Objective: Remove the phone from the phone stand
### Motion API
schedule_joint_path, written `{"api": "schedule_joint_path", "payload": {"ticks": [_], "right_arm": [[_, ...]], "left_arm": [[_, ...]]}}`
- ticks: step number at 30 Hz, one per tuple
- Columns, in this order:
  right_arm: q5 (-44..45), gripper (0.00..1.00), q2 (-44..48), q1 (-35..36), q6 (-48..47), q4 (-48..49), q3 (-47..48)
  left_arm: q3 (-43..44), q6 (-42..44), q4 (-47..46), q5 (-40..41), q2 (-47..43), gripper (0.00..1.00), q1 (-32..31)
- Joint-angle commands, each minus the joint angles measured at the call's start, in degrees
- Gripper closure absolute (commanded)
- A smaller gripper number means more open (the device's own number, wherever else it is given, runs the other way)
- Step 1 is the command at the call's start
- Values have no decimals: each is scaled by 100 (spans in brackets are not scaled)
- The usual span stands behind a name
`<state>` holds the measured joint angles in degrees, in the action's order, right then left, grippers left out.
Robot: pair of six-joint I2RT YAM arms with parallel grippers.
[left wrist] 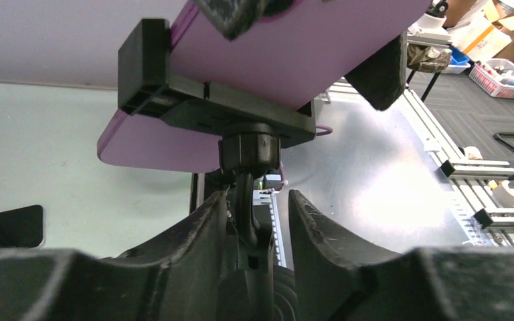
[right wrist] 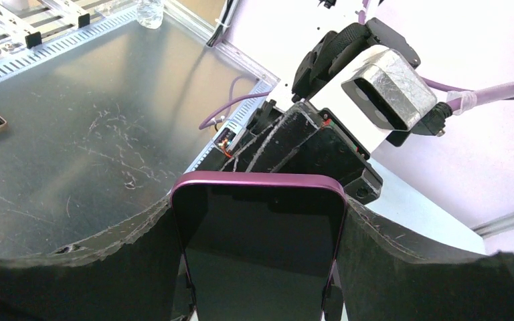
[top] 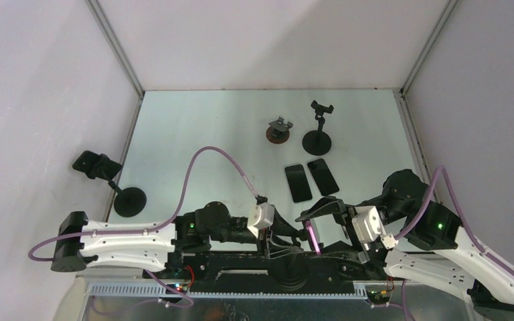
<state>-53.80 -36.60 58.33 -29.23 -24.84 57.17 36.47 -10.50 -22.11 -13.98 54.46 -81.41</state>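
A purple phone (right wrist: 258, 247) with a dark screen sits in the black clamp of the phone stand (left wrist: 207, 100), near the table's front edge between the two arms. From above, only the phone's pink edge (top: 312, 235) shows. My right gripper (right wrist: 258, 207) has one finger pressed on each long side of the phone, shut on it. My left gripper (left wrist: 258, 197) straddles the stand's thin stem (left wrist: 244, 207) below the clamp. Its left finger lies against the stem and a gap shows on the right side.
Two dark phones (top: 298, 182) (top: 322, 176) lie flat mid-table. Behind them stand a low brown-based holder (top: 280, 129) and a taller black stand (top: 318, 130). Another black stand (top: 110, 179) is at the left wall. The metal frame rail (top: 241, 291) runs along the near edge.
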Motion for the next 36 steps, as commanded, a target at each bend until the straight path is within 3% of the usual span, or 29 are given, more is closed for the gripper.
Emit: {"api": "schedule_joint_path", "payload": {"ticks": [1,2,6,8,27,36], "right_arm": [[61,100,23,87,-160,607,271],[95,100,22,108,-165,601,269],[350,100,35,197,-136,601,276],[592,100,32,248,98,664,275],[4147,100,-337,520,3340,600,275],[5157,100,-520,501,4269,168,275]], "left_arm": [[370,47,-157,-145,94,62,-40],[388,48,-93,-160,106,65,-41],[506,91,132,-273,194,96,-33],[528,118,220,-266,181,99,-38],[310,874,1109,1291,-482,100,-34],[-7,882,1018,1778,-950,100,-38]]}}
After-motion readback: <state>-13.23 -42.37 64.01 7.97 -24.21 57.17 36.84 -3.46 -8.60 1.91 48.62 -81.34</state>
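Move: Right between the left hand's half-open fingers, about 1 cm farther to the right, stands the thin stem of the phone stand, with its clamp some 5 cm above. The right hand already holds the purple phone by both long edges; the phone's middle is roughly 3 cm below that hand and level with it otherwise. Of two black phones flat on the table, the nearer lies about 31 cm ahead of the right hand, 2 cm right and 34 cm down; the other is some 9 cm farther right and 2 cm farther out. Closing the left fingers on the stand's stem comes first, both hands nearly still. Then, keeping their holds, both hands carry stand and phone forward towards the lying phones and somewhat down and left: the right about 8 cm, swinging clockwise and tipping forward by over 30 degrees each, the left about 5 cm, turning some 15 degrees counter-clockwise. ##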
